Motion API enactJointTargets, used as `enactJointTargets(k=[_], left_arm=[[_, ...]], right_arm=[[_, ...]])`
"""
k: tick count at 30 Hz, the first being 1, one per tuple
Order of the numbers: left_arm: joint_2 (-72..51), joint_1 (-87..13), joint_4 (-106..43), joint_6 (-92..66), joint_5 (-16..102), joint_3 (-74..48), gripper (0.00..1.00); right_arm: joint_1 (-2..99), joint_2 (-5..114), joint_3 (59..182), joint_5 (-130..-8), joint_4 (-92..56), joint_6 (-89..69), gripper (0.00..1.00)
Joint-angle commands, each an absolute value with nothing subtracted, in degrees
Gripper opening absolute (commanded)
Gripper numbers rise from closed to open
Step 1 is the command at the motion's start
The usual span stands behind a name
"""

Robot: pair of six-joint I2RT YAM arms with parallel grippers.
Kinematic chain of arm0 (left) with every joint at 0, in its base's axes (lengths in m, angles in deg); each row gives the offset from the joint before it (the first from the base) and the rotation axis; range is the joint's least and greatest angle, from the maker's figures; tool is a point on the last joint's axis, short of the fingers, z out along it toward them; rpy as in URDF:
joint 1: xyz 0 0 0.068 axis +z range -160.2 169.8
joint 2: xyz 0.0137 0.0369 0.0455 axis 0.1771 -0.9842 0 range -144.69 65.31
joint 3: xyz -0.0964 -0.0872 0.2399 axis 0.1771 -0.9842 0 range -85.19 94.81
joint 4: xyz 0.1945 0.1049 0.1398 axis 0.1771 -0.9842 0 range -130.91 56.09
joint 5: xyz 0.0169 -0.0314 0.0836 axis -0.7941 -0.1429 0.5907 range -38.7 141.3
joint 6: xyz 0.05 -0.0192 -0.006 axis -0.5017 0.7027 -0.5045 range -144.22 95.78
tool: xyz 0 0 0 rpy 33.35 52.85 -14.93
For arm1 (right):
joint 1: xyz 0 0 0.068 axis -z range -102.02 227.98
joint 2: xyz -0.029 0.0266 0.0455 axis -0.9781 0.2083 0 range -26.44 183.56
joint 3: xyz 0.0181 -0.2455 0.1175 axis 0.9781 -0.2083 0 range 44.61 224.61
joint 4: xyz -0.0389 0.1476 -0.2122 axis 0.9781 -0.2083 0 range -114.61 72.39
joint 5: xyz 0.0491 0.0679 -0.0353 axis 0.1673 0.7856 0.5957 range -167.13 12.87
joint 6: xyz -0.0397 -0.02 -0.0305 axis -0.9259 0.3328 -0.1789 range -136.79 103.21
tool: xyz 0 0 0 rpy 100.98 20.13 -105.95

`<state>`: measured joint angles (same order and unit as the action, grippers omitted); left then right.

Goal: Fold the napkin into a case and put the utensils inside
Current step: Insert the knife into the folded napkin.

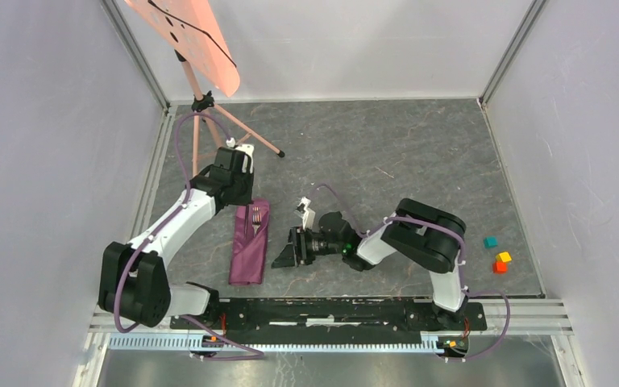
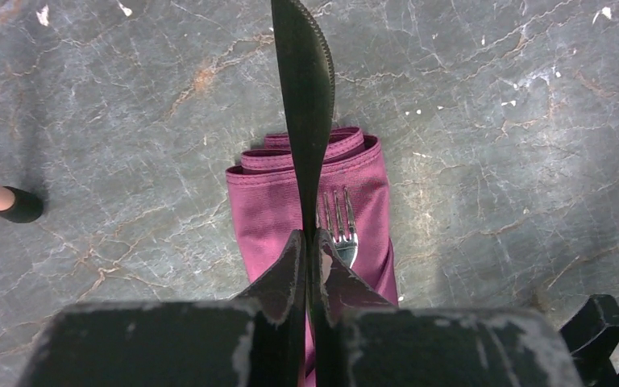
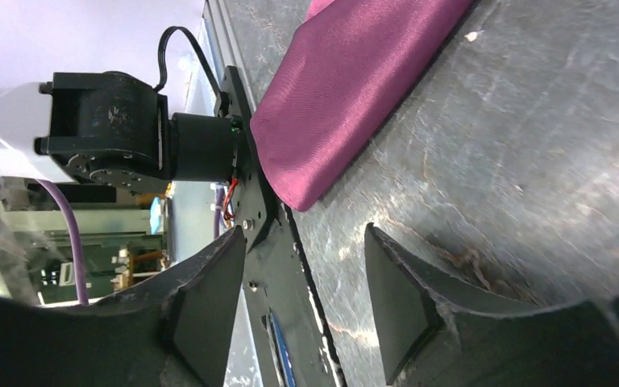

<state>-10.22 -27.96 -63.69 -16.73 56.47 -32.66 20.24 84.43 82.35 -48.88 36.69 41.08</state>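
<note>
The plum napkin is folded into a long narrow case [image 1: 250, 246] lying between the two arms. A fork [image 1: 255, 219] rests on its far end, tines [image 2: 338, 216] pointing away from the arm bases; its handle is hidden behind my left fingers. My left gripper [image 2: 313, 251] hovers over that far end [image 2: 270, 201], shut on a dark knife [image 2: 306, 97] whose serrated blade points away from the wrist. My right gripper [image 3: 306, 274] stands open and empty, low over the table beside the case's near end [image 3: 355, 89].
A tripod with a salmon board [image 1: 185, 32] stands at the back left, one foot [image 2: 16, 205] near the left arm. Teal [image 1: 490, 241], yellow [image 1: 504, 257] and orange [image 1: 500, 267] cubes sit at the right. The black base rail [image 3: 270, 266] lies along the table's near edge.
</note>
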Motion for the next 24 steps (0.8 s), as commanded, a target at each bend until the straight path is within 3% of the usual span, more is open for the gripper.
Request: enactJointTargets(k=[1,24], left_arm=[[-10.10,-27.56,-58.17,-13.61,55.63,-35.52,0.02],[-9.18,-27.51,-66.92,-11.40,53.51,-36.94,0.02]], right_arm=[[18.78,87.35,86.07,-51.41,42.56,46.01,0.60],[14.43,94.30,92.83,-59.43,34.95,43.84,0.28]])
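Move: The left hand holds the knife, its handle trailing back towards the pocket mouth of the folded napkin, some 12 cm back from that hand, level sideways and about 9 cm below. The fork's tines lie roughly 7 cm back, 2 cm to its right, 9 cm below. The open right hand goes for the napkin's right edge, about 4 cm to its left, straight across and 4 cm below; from there the pocket mouth is about 4 cm forward, 7 cm left, and the fork about 10 cm forward, 6 cm left. The right fingertips come right up to the napkin's right edge below the pocket mouth, the hand going about 5 cm left and then sinking some 3 cm while the fingers close by about half. The left hand keeps its pinch on the knife, sinks about 3 cm, then draws back nearly as far, tipping its fingers slightly steeper, to bring the handle end to the pocket mouth. ##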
